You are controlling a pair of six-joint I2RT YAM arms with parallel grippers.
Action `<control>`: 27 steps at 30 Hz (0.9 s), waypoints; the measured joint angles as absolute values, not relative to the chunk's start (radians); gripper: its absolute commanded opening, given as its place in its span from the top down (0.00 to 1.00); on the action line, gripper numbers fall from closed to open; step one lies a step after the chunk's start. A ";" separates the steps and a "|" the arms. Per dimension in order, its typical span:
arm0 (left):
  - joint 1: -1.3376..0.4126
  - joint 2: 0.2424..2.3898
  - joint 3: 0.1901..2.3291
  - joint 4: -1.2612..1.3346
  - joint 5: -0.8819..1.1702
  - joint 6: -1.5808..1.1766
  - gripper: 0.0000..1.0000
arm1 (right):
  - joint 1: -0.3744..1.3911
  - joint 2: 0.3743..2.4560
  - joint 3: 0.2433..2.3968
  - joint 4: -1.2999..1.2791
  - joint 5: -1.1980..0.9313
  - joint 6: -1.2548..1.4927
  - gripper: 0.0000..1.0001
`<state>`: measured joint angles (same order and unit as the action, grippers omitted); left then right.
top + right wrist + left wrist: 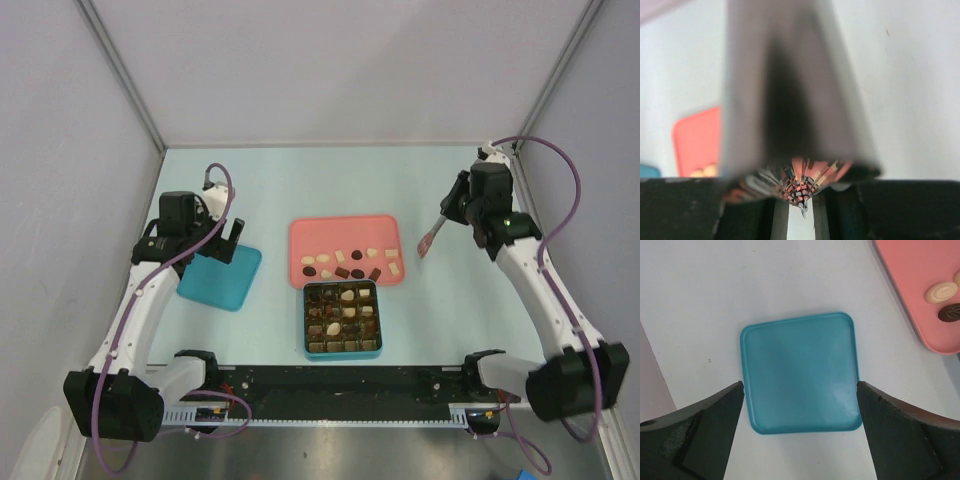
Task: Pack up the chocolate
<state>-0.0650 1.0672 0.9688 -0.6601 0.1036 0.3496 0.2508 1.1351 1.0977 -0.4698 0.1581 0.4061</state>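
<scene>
The chocolate (pixel 345 264) lies as several small brown and cream pieces on a pink tray (pixel 345 232). More pieces fill a teal box with grid compartments (pixel 342 354). My right gripper (pixel 455 205) is shut on metal tongs (pixel 432 236) to the right of the tray, tips pointing down above the table. Close up, the tongs (pixel 790 90) are a blur rising from the right gripper (pixel 800 205). My left gripper (pixel 800 385) hangs open over a teal lid (pixel 800 372) and touches nothing. A cream piece (pixel 941 291) shows at the tray's corner (pixel 910 285).
The teal lid (pixel 220 277) lies flat to the left of the box and tray, under the left gripper (pixel 232 240). Grey walls close in the table on the left, back and right. The arm bases and a black rail run along the near edge.
</scene>
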 measured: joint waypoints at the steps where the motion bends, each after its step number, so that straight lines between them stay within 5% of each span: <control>1: -0.065 1.061 0.968 -0.661 0.109 0.350 0.00 | 0.199 1.198 1.128 -0.500 0.115 0.409 0.74; 18: -0.129 1.104 0.888 -0.619 0.094 0.390 0.00 | 0.118 1.928 1.505 -0.934 0.018 0.232 0.65; 27: -0.198 1.191 0.830 -0.548 0.000 0.403 0.02 | 0.121 2.159 1.760 -1.032 0.151 0.170 0.46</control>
<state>-0.1978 1.1908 0.8299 -0.5480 -0.0002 0.4034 0.1211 2.1590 1.7603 -1.0321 0.1513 0.1699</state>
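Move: The bare patch of table where the right hand brings the tongs lies some 6 cm ahead of it, 5 cm to its right and 23 cm down. The pink tray's middle is level with that hand and 20 cm left; the chocolate box sits as far left but about 17 cm back. From the left hand, the blue lid is roughly 17 cm below, 1 cm ahead and 2 cm left, the pink tray about 29 cm right and 8 cm ahead. Down fast, about 20 cm, goes the right hand with the tongs still in its grip, tipping some 50 degrees until its fingers point almost straight down, then it slides forward and a little right over bare table beside the pink tray. Its fingers ease open partway around the handles. Meanwhile the wide-open left hand sinks towards the blue lid, drifting slightly right, without reaching it. ##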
